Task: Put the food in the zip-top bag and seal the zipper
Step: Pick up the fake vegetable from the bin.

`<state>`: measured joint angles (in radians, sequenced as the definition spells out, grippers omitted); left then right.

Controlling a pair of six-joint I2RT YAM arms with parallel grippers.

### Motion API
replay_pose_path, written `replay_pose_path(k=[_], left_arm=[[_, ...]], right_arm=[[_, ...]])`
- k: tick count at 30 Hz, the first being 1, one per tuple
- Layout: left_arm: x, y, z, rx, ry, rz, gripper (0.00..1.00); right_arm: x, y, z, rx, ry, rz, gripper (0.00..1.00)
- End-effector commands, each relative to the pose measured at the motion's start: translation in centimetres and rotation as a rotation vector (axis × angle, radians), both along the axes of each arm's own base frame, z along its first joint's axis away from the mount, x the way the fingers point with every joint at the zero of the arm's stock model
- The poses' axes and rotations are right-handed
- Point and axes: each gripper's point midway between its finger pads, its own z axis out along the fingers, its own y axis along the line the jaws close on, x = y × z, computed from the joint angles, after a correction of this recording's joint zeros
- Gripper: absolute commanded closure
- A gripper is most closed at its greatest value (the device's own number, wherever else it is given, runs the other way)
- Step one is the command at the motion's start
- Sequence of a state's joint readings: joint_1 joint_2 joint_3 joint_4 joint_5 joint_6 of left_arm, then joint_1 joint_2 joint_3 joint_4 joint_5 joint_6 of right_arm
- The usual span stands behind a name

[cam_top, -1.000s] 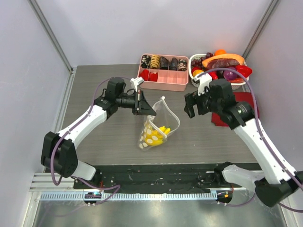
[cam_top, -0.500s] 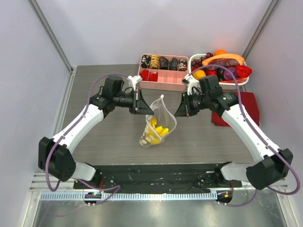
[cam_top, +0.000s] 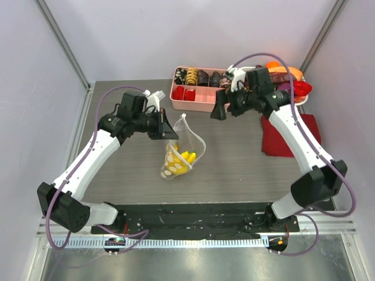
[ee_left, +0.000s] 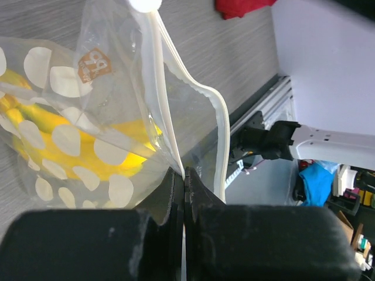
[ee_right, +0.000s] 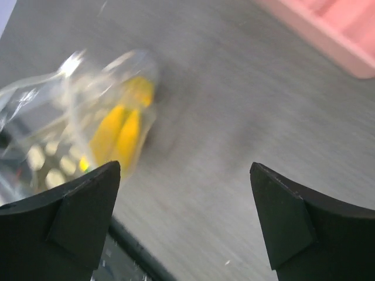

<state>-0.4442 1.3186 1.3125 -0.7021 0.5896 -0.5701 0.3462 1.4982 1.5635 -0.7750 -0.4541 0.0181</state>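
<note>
The zip-top bag (cam_top: 179,153), clear with white dots, stands on the table with its mouth gaping. My left gripper (cam_top: 168,131) is shut on one lip of that mouth, where the white zipper strip (ee_left: 169,111) runs into the closed fingers; the other lip (ee_left: 220,134) bows away from it. A yellow banana bunch (cam_top: 186,157) lies inside the bag (ee_left: 64,76) and shows as yellow through the plastic (ee_left: 73,161). My right gripper (cam_top: 221,110) hangs open and empty over the table near the pink tray. In its own view (ee_right: 183,175) the blurred bag (ee_right: 82,111) lies to the left.
A pink compartment tray (cam_top: 202,108) with dark and red pieces sits at the back centre. A white basket (cam_top: 238,75) heaped with more toy fruit stands at the back right. A red cloth (cam_top: 287,140) lies on the right under my right arm.
My left gripper has dragged the bag to the left and slightly back. My right arm has swung away from the bag toward the pink tray.
</note>
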Motion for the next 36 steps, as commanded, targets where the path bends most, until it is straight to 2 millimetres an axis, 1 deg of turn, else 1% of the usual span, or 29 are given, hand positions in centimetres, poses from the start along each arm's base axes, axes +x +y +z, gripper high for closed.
replay_pose_path(k=[1,2,4,5,7,8,10,11,12,13,14,15,16,17,19,21,22,23,24,26,29,30,32,33,35,36], left_arm=[[1.8,0.3,1.4,0.027,-0.109,0.012,1.0],[1.9,0.3,1.6,0.025,-0.122,0.013,1.0],[2.3,0.4,1.9,0.026,-0.15,0.023,1.0],[2.5,0.3,2.2,0.019,-0.173,0.022,1.0],[2.7,0.3,2.3,0.015,-0.185,0.026,1.0],[2.8,0.2,2.4,0.01,-0.191,0.026,1.0],[3.1,0.2,2.1,0.014,-0.185,0.031,1.0],[3.2,0.1,2.0,0.013,-0.18,0.033,1.0],[3.3,0.0,2.0,0.012,-0.18,0.03,1.0],[3.4,-0.1,2.1,0.01,-0.182,0.026,0.99],[3.6,-0.1,2.0,0.012,-0.181,0.031,1.0],[3.8,-0.1,1.9,0.018,-0.185,0.034,1.0],[4.0,0.1,2.0,0.027,-0.188,0.048,1.0],[4.3,0.1,1.7,0.039,-0.186,0.049,1.0],[4.3,0.3,1.5,0.06,-0.185,0.044,1.0],[4.4,0.3,1.4,0.068,-0.186,0.039,1.0],[4.4,0.3,1.5,0.065,-0.191,0.035,1.0],[4.5,0.2,1.5,0.059,-0.192,0.03,1.0],[4.5,0.1,1.5,0.055,-0.193,0.028,1.0],[4.6,0.0,1.4,0.055,-0.188,0.031,1.0],[4.5,0.0,1.1,0.053,-0.187,0.027,1.0],[4.5,-0.1,1.0,0.053,-0.185,0.025,1.0],[4.5,-0.1,1.0,0.051,-0.189,0.024,1.0],[4.5,0.0,1.0,0.052,-0.188,0.025,1.0],[4.5,-0.1,1.0,0.05,-0.19,0.022,1.0],[4.4,-0.1,1.0,0.051,-0.19,0.022,1.0]], right_arm=[[7.4,-7.0,0.5,-0.038,-0.067,-0.19,0.0],[9.8,-9.9,0.8,-0.028,-0.082,-0.275,0.0],[11.7,-12.8,1.6,-0.001,-0.09,-0.377,0.0],[13.1,-15.9,2.3,0.013,-0.118,-0.449,0.0],[14.5,-18.2,3.2,0.019,-0.165,-0.498,0.0],[15.0,-20.9,3.6,0.005,-0.187,-0.562,0.0],[16.0,-23.6,3.0,-0.004,-0.188,-0.622,0.0],[16.5,-24.8,3.2,-0.007,-0.194,-0.658,0.0],[16.9,-27.2,2.4,-0.013,-0.175,-0.712,0.0],[17.2,-28.2,2.0,-0.013,-0.167,-0.733,0.0],[17.5,-29.1,2.2,-0.012,-0.172,-0.755,0.0],[17.6,-30.6,2.0,-0.024,-0.173,-0.786,0.0],[18.1,-31.2,0.9,-0.031,-0.156,-0.789,0.0],[18.4,-31.7,0.9,-0.063,-0.176,-0.773,0.01],[19.1,-32.9,-0.5,-0.104,-0.164,-0.806,0.0],[19.8,-33.6,-0.9,-0.13,-0.169,-0.82,0.0],[20.0,-33.8,-1.2,-0.154,-0.176,-0.8,0.0],[20.4,-34.0,-1.9,-0.164,-0.168,-0.791,0.0],[20.6,-34.0,-2.1,-0.183,-0.176,-0.766,0.0],[20.9,-33.8,-2.8,-0.187,-0.174,-0.732,0.0],[21.4,-34.1,-3.4,-0.199,-0.176,-0.73,0.0],[21.7,-34.3,-4.1,-0.204,-0.166,-0.73,0.0],[22.0,-34.5,-4.2,-0.205,-0.168,-0.736,0.01],[22.2,-34.6,-4.8,-0.206,-0.158,-0.738,0.02],[22.5,-34.6,-5.2,-0.199,-0.15,-0.743,0.02],[22.7,-34.8,-5.8,-0.205,-0.139,-0.752,0.01]])
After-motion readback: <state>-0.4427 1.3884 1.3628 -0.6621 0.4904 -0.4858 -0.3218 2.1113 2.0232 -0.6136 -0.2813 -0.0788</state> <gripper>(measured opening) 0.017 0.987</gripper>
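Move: The purple onion in the white bin lies some 34 cm to the right hand's right, about 26 cm farther out and 14 cm lower. The red pepper sits about 8 cm to the onion's right and 2 cm beyond it. The dark long vegetable lies about 6 cm beyond the onion and 4 cm to its left. The pink tray is around 28 cm ahead of this hand and 8 cm left. For the left hand, the onion is roughly 56 cm right and 38 cm ahead. Towards the purple onion in the white bin the right hand swings away from the bag, some 34 cm right and 20 cm forward, turning about 40 degrees clockwise. The sideways sweep comes first; then it slows over the bin's near side and sinks about 8 cm, fingers still wide open and not yet on the food. The left hand keeps its pinch on the bag's rim, easing it 3 to 4 cm forward. ##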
